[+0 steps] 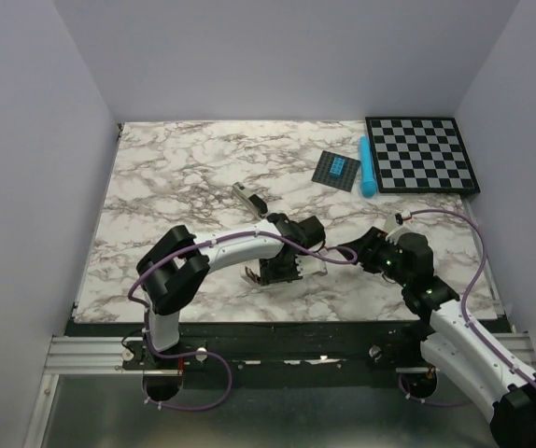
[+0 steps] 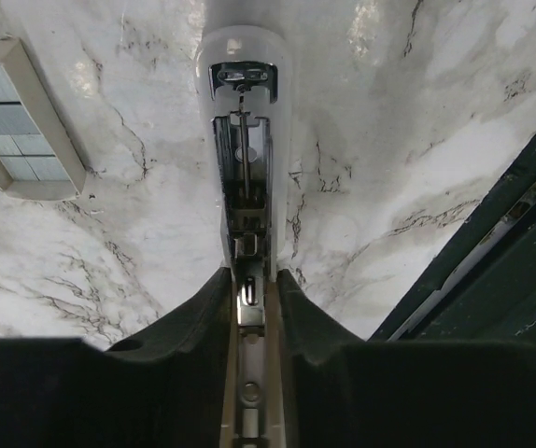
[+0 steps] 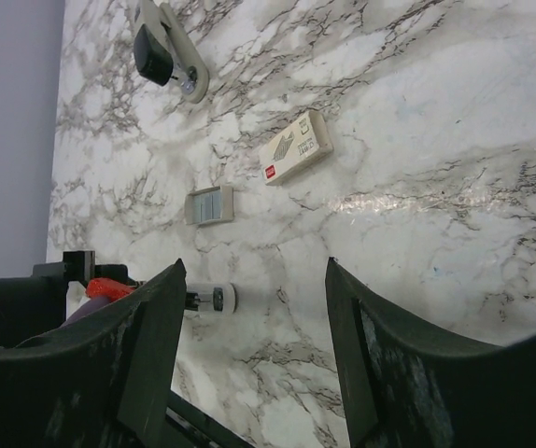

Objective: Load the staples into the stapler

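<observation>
The stapler (image 2: 242, 140) lies open on the marble table, with a white shell, a silver metal channel down its middle and a beige near part. My left gripper (image 2: 252, 273) is shut on that beige part, its black fingers pressed against both sides. From above, the stapler's white end (image 1: 316, 266) is hidden under the left gripper (image 1: 282, 269). The staples sit as grey strips in a small beige tray (image 2: 21, 121) (image 3: 209, 205), with their white box (image 3: 294, 147) beyond it. My right gripper (image 3: 254, 266) (image 1: 350, 252) hangs open above bare marble, holding nothing, close to the stapler's tip (image 3: 217, 299).
A beige bar with a black knob (image 1: 247, 198) (image 3: 167, 49) lies farther back. At the back right are a chequered board (image 1: 422, 154), a blue cylinder (image 1: 368, 168) and a dark square pad (image 1: 336, 170). The table's dark front rail (image 2: 511, 243) runs close by.
</observation>
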`<state>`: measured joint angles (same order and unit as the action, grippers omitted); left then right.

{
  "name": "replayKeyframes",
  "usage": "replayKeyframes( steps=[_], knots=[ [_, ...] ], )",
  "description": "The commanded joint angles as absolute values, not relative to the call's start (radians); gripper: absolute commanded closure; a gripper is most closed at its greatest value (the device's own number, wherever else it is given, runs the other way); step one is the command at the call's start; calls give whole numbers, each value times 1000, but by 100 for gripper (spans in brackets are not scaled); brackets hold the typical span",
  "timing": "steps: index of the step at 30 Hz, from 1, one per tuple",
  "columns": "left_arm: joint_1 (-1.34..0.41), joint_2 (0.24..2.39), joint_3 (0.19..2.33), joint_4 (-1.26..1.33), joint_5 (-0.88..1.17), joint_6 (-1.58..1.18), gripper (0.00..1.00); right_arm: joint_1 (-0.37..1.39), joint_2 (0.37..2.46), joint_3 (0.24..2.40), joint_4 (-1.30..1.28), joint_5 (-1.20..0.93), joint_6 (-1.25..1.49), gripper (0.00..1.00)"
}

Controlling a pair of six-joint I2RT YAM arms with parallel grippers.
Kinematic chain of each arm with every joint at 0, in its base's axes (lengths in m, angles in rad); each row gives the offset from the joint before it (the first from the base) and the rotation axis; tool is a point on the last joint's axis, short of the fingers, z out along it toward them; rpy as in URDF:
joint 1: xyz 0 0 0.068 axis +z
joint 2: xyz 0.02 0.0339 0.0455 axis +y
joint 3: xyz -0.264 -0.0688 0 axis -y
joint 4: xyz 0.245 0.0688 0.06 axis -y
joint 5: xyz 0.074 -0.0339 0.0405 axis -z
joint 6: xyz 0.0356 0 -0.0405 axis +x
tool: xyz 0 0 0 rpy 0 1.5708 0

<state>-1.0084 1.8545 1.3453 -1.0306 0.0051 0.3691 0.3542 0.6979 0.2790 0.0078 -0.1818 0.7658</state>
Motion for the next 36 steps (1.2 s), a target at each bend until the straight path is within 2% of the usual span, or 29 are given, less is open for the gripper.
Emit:
replayKeyframes(
  steps=[1,5,6,8,9,11,12,15,22,28,31,36],
  knots=[
    [-1019,1842,1347,-1040,-38,365,62,353,681,278,3,-146,742,31],
    [-1019,1812,1345,-1009,-63,362,40,354,672,285,3,-150,710,31],
    [-1020,1798,1345,-1002,-66,361,31,353,666,287,3,-150,703,31],
    [-1020,1781,1348,-980,-64,359,26,353,664,296,3,-156,683,31],
    [-1020,1758,1350,-968,-64,357,20,353,664,299,3,-160,674,31],
    [-1019,1724,1342,-922,-64,348,16,353,663,305,3,-172,649,31],
    [-1019,1685,1338,-896,-92,339,10,353,660,311,3,-176,643,31],
    [-1017,1588,1309,-789,-182,298,1,353,664,325,3,-198,604,31],
    [-928,1362,1226,-585,-332,120,1,354,732,368,60,-337,499,30],
    [-761,1146,1169,-450,-379,-63,1,376,917,416,129,-507,419,30],
    [-698,1031,1120,-358,-408,-106,1,434,1015,469,129,-551,351,31],
    [-666,869,1023,-154,-575,-88,1,609,1147,590,95,-497,175,34]
  ],
)
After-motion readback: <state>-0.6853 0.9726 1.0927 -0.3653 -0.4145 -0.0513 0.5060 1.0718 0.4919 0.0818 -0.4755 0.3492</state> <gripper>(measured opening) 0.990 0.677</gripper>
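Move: The left hand, fingers down and slightly open, is at the middle of the open stapler, which lies about 1 cm below the hand point. From that hand the staple tray is some 6 cm ahead and 2 cm right, the staple box 9 cm ahead and 10 cm right, the second stapler 18 cm ahead and 4 cm left. From the right hand the open stapler lies about 20 cm left, 6 cm back and 8 cm below; the tray is 18 cm left, level fore and aft. Up and away from the open stapler goes the left hand, spreading its fingers wide first, then rising some 27 cm while drawing 12 cm forward and ending 10 cm left, its wrist swinging from straight down to pointing forward. The empty right hand hardly stirs at first, then sweeps about 8 cm left towards the open stapler, turning counter-clockwise some 30 degrees, fingers staying open. ##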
